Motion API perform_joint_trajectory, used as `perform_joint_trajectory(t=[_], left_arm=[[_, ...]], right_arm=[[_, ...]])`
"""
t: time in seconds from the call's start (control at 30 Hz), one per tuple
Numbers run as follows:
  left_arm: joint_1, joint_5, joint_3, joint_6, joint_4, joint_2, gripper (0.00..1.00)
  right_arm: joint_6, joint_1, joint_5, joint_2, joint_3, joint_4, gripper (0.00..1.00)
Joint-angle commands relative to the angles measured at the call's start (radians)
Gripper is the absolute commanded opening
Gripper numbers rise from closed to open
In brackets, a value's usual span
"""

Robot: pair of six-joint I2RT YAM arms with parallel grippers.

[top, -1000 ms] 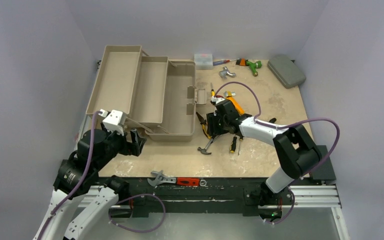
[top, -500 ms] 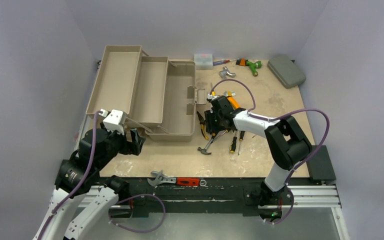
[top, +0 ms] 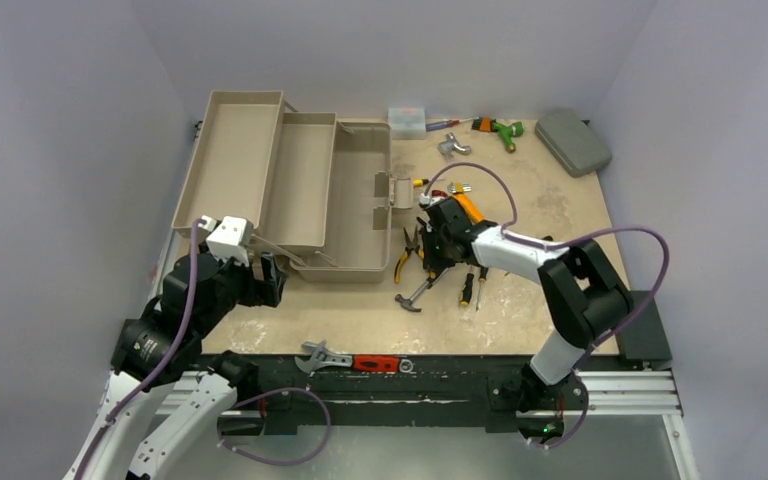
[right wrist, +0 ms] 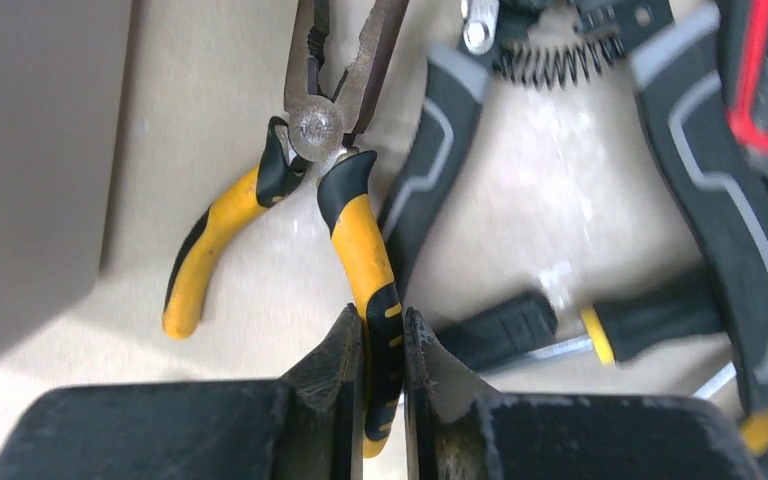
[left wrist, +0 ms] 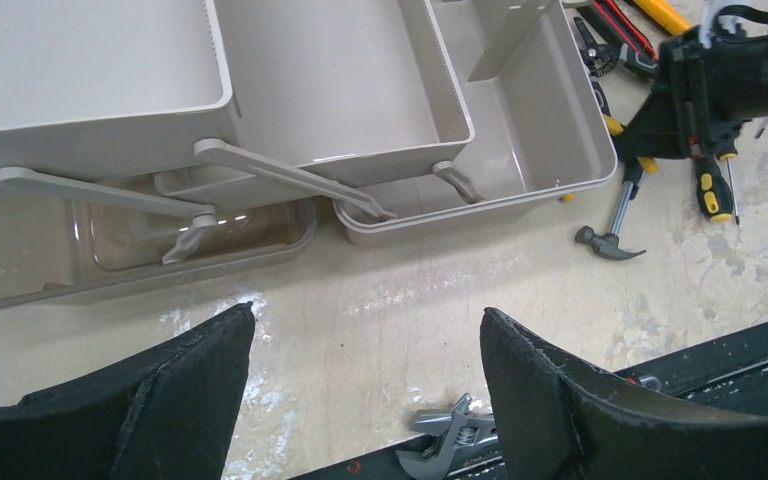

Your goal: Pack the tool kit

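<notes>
The beige toolbox (top: 290, 185) lies open at the table's left with its trays folded out; it also shows in the left wrist view (left wrist: 360, 100). My right gripper (right wrist: 383, 325) is shut on one handle of the yellow-and-black pliers (right wrist: 360, 235), which lie just right of the toolbox (top: 407, 252). Around them lie a small hammer (top: 412, 293), screwdrivers (top: 470, 288) and grey-handled pliers (right wrist: 720, 200). My left gripper (left wrist: 365, 330) is open and empty above bare table by the toolbox's near corner.
A grey adjustable wrench with a red handle (top: 345, 359) lies on the table's front edge. At the back are a small clear box (top: 407, 122), a metal piece (top: 449, 146), a green tool (top: 500, 130) and a flat grey-green case (top: 572, 141).
My right gripper has shifted slightly and the pliers have moved with it, now lying a little farther out from under the gripper. The left arm has hardly moved.
</notes>
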Motion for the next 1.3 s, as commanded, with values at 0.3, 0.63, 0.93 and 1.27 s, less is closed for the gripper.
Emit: perform_joint_trajectory(t=[0.3, 0.63, 0.93, 1.27], left_arm=[[-0.003, 0.021, 0.000, 0.027, 0.030, -0.006, 0.80], [-0.004, 0.099, -0.007, 0.042, 0.057, -0.045, 0.80], [-0.003, 0.086, -0.009, 0.040, 0.056, -0.048, 0.80], [-0.004, 0.063, -0.009, 0.037, 0.048, -0.045, 0.80]], right_arm=[[0.079, -0.009, 0.031, -0.432, -0.007, -0.121, 0.00], [0.135, -0.007, -0.322, -0.509, 0.004, 0.201, 0.00], [0.201, 0.090, -0.120, -0.256, 0.256, 0.077, 0.00], [0.206, 0.217, 0.172, 0.047, 0.468, -0.094, 0.00]])
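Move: The pliers are already pinched by one handle in the right hand. The open bottom compartment of the toolbox is their goal, centred about 14 cm ahead of that hand, 14 to its left and a few higher. Its latch flap is some 15 ahead and 6 left; the wire strippers lie 8 ahead, the hammer 5 back. From the idle left hand, the compartment is about 29 cm ahead, 18 right and 18 below. The pliers, kept pinched by one handle, are lifted off the table by the right hand, nearly 20 cm up and drawn slightly back at first. They then swing left over the toolbox's right wall, ending some 12 cm left of the start, easing forward and finally sinking about 4 cm towards the bottom compartment. The wrist rolls left side up by almost 30 degrees, then partly levels. ##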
